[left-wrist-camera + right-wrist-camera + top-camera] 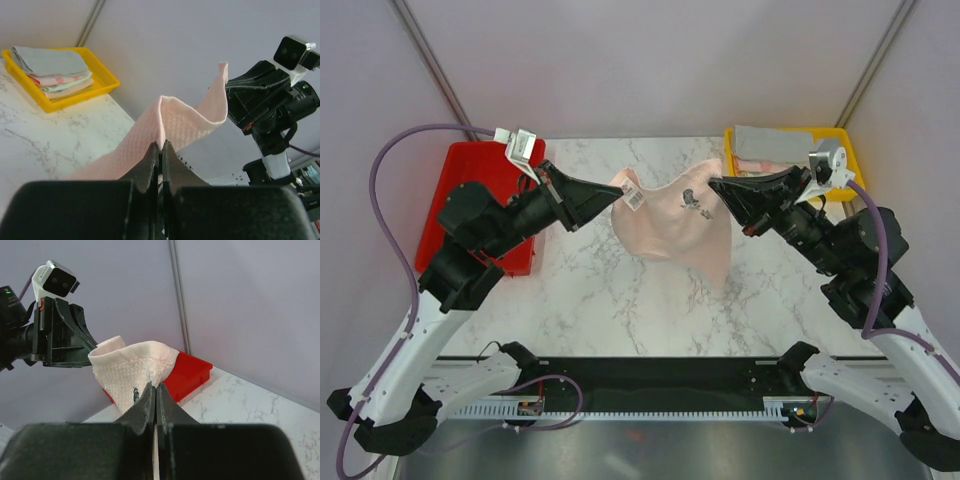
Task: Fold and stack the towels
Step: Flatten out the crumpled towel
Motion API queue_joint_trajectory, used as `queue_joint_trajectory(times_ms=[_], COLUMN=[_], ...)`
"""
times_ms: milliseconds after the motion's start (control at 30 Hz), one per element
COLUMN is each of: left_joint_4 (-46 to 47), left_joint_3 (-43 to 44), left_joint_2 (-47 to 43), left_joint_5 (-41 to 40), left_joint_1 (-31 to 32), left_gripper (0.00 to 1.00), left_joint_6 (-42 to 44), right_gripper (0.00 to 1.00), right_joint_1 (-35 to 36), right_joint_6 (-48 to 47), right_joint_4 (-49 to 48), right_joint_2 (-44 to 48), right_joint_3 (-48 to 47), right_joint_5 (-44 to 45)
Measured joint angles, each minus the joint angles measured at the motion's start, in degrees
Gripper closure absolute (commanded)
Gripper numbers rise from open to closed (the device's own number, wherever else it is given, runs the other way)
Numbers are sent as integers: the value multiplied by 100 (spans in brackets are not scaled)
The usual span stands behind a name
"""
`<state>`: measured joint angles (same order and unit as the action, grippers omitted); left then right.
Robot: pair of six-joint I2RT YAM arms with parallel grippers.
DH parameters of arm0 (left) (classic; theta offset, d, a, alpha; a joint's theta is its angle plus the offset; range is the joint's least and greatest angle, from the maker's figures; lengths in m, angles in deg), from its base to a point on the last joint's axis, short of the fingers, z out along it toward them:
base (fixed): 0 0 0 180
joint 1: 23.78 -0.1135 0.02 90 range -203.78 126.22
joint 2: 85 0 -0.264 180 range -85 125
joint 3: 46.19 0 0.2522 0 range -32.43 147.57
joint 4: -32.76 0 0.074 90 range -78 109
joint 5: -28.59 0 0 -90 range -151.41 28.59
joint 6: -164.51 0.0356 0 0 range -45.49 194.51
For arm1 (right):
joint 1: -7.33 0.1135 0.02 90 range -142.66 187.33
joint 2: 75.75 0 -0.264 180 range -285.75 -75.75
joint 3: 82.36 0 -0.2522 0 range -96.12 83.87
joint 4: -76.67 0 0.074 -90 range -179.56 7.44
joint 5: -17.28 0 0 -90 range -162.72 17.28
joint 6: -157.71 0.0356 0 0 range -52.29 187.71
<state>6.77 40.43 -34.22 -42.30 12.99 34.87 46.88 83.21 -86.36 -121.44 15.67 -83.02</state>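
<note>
A peach towel (675, 222) hangs above the middle of the marble table, stretched between both arms. My left gripper (614, 192) is shut on its left top corner, beside a small white tag (634, 198). My right gripper (716, 187) is shut on the right top corner. In the left wrist view the peach towel (170, 125) rises from my shut left gripper (160, 146) toward the other arm. In the right wrist view the towel (127, 371) bunches at my shut right gripper (154, 387). Folded towels (772, 150) lie stacked in the yellow tray (850, 148).
A red tray (470, 175) sits at the table's left edge, partly under my left arm. The yellow tray (100, 85) with its folded stack stands at the back right corner. Pale walls close in the back and sides.
</note>
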Motion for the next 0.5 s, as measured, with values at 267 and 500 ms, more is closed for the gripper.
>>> queue_joint_trajectory(times_ms=[267, 500], left_joint_4=[-1088, -1141], left_joint_3=[1661, 1838], left_joint_2=[1117, 2612], left_joint_5=[-1547, -2157], left_joint_1=[-11, -1049], left_gripper=[98, 98], left_joint_6=[678, 1226], right_gripper=[100, 100], right_joint_1=[-9, -848], right_joint_6=[-251, -251], right_joint_4=[26, -730], right_joint_2=[-1276, -2767], right_joint_3=[-977, -551], right_joint_5=[1038, 975])
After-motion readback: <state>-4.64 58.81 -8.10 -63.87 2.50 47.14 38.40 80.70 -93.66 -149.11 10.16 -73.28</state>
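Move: Out in front of both raised hands, which already pinch the towel's two corners, lies the bare middle of the table. It is about 15 cm ahead, 8 cm to the right and 47 cm below the left hand; from the right hand it is some 14 cm ahead, 8 cm to the left and 49 cm down. The yellow bin of stacked towels stands about 24 cm farther out than that spot and 31 cm to its right, the red bin about 11 cm farther out and 39 cm to its left. Swinging the hanging towel forward over the table at growing speed, both shut grippers keep their corners and travel almost side by side some 19 cm out, rising a touch first and then dipping below where they began, the right one more. On the way the fingers swivel to point more forward, the left counter-clockwise about 30 degrees, the right clockwise. ##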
